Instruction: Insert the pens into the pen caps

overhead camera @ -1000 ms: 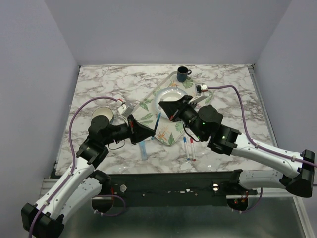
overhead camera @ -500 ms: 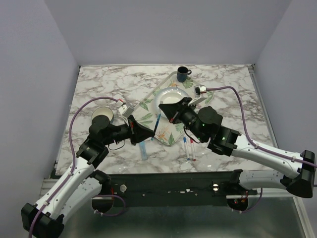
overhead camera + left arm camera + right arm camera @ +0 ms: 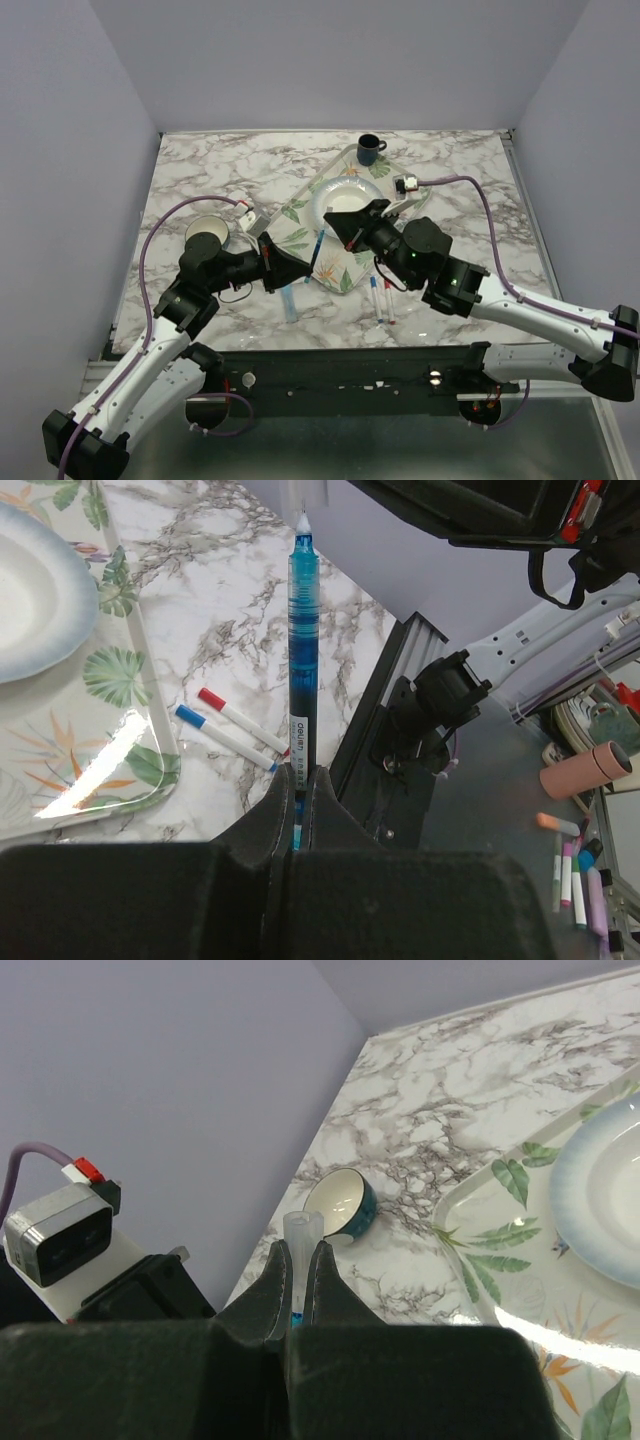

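Note:
My left gripper (image 3: 303,263) (image 3: 300,776) is shut on the lower end of a thin dark blue pen (image 3: 318,247) (image 3: 302,650), whose pale tip points up at the right gripper. My right gripper (image 3: 340,221) (image 3: 300,1251) is shut on a small clear pen cap, its open mouth facing out. The pen tip and the cap are close together above the tray. Two slim white markers, one with a red end (image 3: 388,298) (image 3: 240,719) and one with a blue end (image 3: 376,297) (image 3: 222,737), lie on the table. A light-blue marker (image 3: 288,300) lies near the left gripper.
A leaf-patterned tray (image 3: 297,213) (image 3: 500,1220) holds a white plate (image 3: 337,197) (image 3: 600,1190). A teal bowl (image 3: 206,233) (image 3: 345,1203) stands left of the tray. A dark mug (image 3: 369,149) stands at the back. The table's near edge runs just below the markers.
The right arm has shifted slightly, bringing the cap a little closer to the pen tip. The left arm holds still.

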You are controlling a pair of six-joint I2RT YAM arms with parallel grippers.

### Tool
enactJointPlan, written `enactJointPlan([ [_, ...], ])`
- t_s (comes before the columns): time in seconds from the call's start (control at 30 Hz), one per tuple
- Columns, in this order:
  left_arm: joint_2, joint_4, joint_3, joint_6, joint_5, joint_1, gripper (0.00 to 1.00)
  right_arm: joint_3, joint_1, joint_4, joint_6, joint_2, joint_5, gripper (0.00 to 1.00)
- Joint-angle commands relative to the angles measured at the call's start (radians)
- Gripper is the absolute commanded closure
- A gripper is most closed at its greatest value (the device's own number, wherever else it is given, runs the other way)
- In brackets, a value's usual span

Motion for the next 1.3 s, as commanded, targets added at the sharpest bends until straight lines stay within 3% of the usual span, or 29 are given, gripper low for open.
enactJointPlan([
  [0.0,-0.008,0.005,0.013,0.011,-0.011,-0.004,1.00,-0.017,-0.003,0.011,-0.008,-0.003,0.006,0.99],
  [0.8,-0.028,-0.005,0.016,0.011,-0.062,-0.003,1.00,-0.193,0.001,0.164,0.127,-0.020,-0.086,0.96],
  [1.0,-0.028,-0.004,0.017,0.009,-0.074,-0.003,1.00,-0.193,0.011,0.173,0.103,-0.020,-0.106,0.84],
  [1.13,-0.031,-0.001,0.016,0.009,-0.079,-0.003,1.00,-0.209,0.024,0.192,0.086,-0.029,-0.115,0.64],
  [1.27,-0.036,0.004,0.014,0.006,-0.077,-0.003,1.00,-0.200,0.024,0.192,0.070,-0.030,-0.147,0.56],
])
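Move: The right hand holds the clear pen cap with its mouth right at the nib of the blue pen. The pen's middle is about 4 cm back, 2 cm left and 6 cm below that hand. The left hand grips the pen low; the cap is some 6 cm ahead, 3 cm right and 9 cm above it. On the table about 32 cm below the right hand, the plate is roughly 14 cm ahead and 6 cm right, and the two white markers 8 cm back and 12 cm right. The cap is slid down over the blue pen's nib end by the right hand, which sinks about 3 cm with a slight backward drift. The left hand keeps its pinch on the pen barrel, giving way about 1 cm downward, then partly coming back up. Late on, the right fingers open to a good third, letting go of the cap as the hand eases a little farther down, back and left. ##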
